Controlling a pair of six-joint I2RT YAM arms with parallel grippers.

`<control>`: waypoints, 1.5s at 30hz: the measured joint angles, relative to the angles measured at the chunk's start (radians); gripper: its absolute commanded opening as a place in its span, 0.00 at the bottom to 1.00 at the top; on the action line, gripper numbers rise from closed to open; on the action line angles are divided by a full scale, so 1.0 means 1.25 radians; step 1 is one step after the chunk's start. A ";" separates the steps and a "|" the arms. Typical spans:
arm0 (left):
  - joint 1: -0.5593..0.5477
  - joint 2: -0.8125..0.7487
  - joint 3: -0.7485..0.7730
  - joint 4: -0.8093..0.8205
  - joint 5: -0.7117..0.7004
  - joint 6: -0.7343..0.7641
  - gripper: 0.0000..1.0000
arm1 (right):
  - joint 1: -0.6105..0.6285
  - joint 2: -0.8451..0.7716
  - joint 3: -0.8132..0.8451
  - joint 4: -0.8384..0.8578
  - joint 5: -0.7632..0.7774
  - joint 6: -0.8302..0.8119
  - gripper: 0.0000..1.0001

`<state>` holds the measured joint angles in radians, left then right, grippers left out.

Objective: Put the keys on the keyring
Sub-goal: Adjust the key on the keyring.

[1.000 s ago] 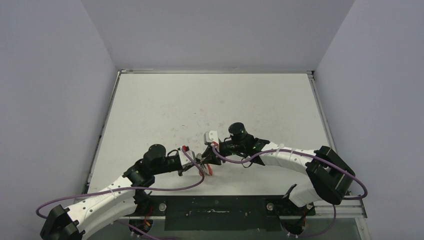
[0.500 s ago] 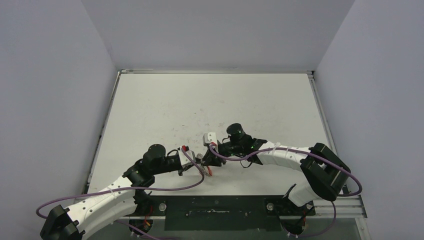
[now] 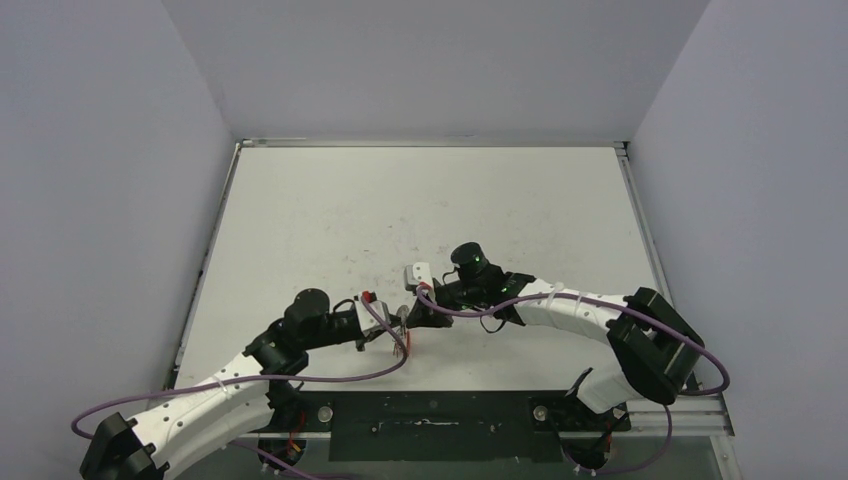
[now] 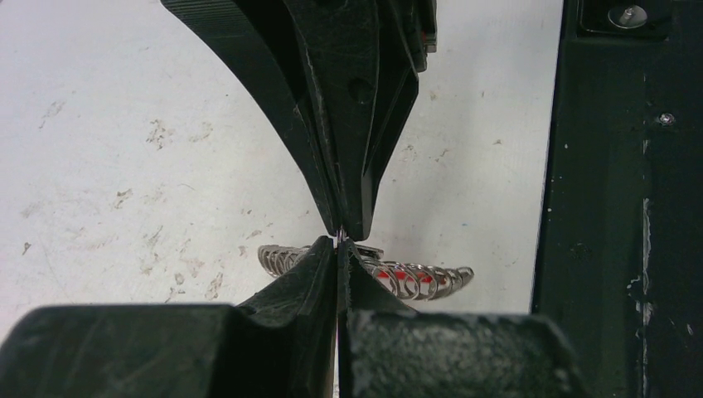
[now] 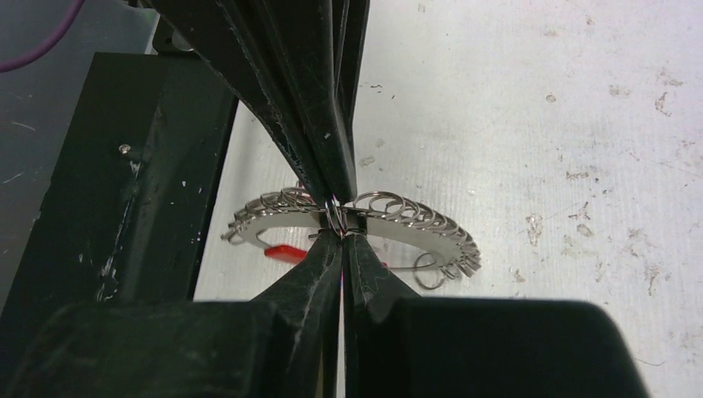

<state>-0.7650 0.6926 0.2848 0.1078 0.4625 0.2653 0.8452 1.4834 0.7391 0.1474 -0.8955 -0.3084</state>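
Note:
The keyring (image 5: 398, 222) is a thin metal ring with a red sleeve (image 5: 284, 253), lying low over the white table (image 3: 420, 210) near its front edge. Small silver rings (image 5: 414, 214) are strung round it. My left gripper (image 4: 340, 243) is shut on the ring's thin wire. My right gripper (image 5: 342, 235) comes from the opposite side, tip to tip with the left, and is shut on the same stretch of ring. In the top view both grippers (image 3: 398, 322) (image 3: 412, 316) meet over the keyring (image 3: 408, 340). A small dark piece by the tips is too small to identify.
The black base plate (image 4: 622, 207) that carries the arms runs along the table's front edge, right beside the keyring. Purple cables (image 3: 330, 378) loop along both arms. Grey walls (image 3: 100, 200) enclose the table on three sides.
My right gripper has closed and shifted a little left toward the left gripper. The left arm has held still, and the keyring has swung a little left.

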 measured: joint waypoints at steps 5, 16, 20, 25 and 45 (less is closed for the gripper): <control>0.000 -0.024 0.013 -0.025 -0.006 0.005 0.23 | 0.000 -0.028 0.031 -0.082 0.007 -0.039 0.00; 0.000 -0.016 0.112 -0.190 -0.011 0.075 0.36 | 0.012 -0.034 0.090 -0.206 0.027 -0.075 0.00; 0.000 0.012 0.129 -0.243 -0.008 0.111 0.36 | 0.017 -0.033 0.097 -0.220 0.034 -0.080 0.00; 0.000 0.034 0.138 -0.277 0.006 0.138 0.37 | 0.021 -0.033 0.097 -0.231 0.041 -0.080 0.00; -0.087 0.067 0.093 -0.156 -0.091 -0.039 0.50 | 0.021 -0.029 0.097 -0.233 0.047 -0.079 0.00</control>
<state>-0.8734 0.7757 0.4007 -0.0875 0.3489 0.2169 0.8715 1.4475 0.8604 -0.1432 -0.8371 -0.4072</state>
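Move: The two closed grippers meet tip to tip at the key's small ring, which lies right at the left fingertips, about 1 cm to that hand's right and 1 cm below. From the right hand it is about 1 cm left and 1 cm down. The big keyring hangs beneath, its middle roughly 3 cm back, 1 cm right and 4 cm below the left hand. Left hand lets go, rises 2.5 cm, sinks 3.5, draws back; right lifts 1.5 cm, still pinching the ring. ##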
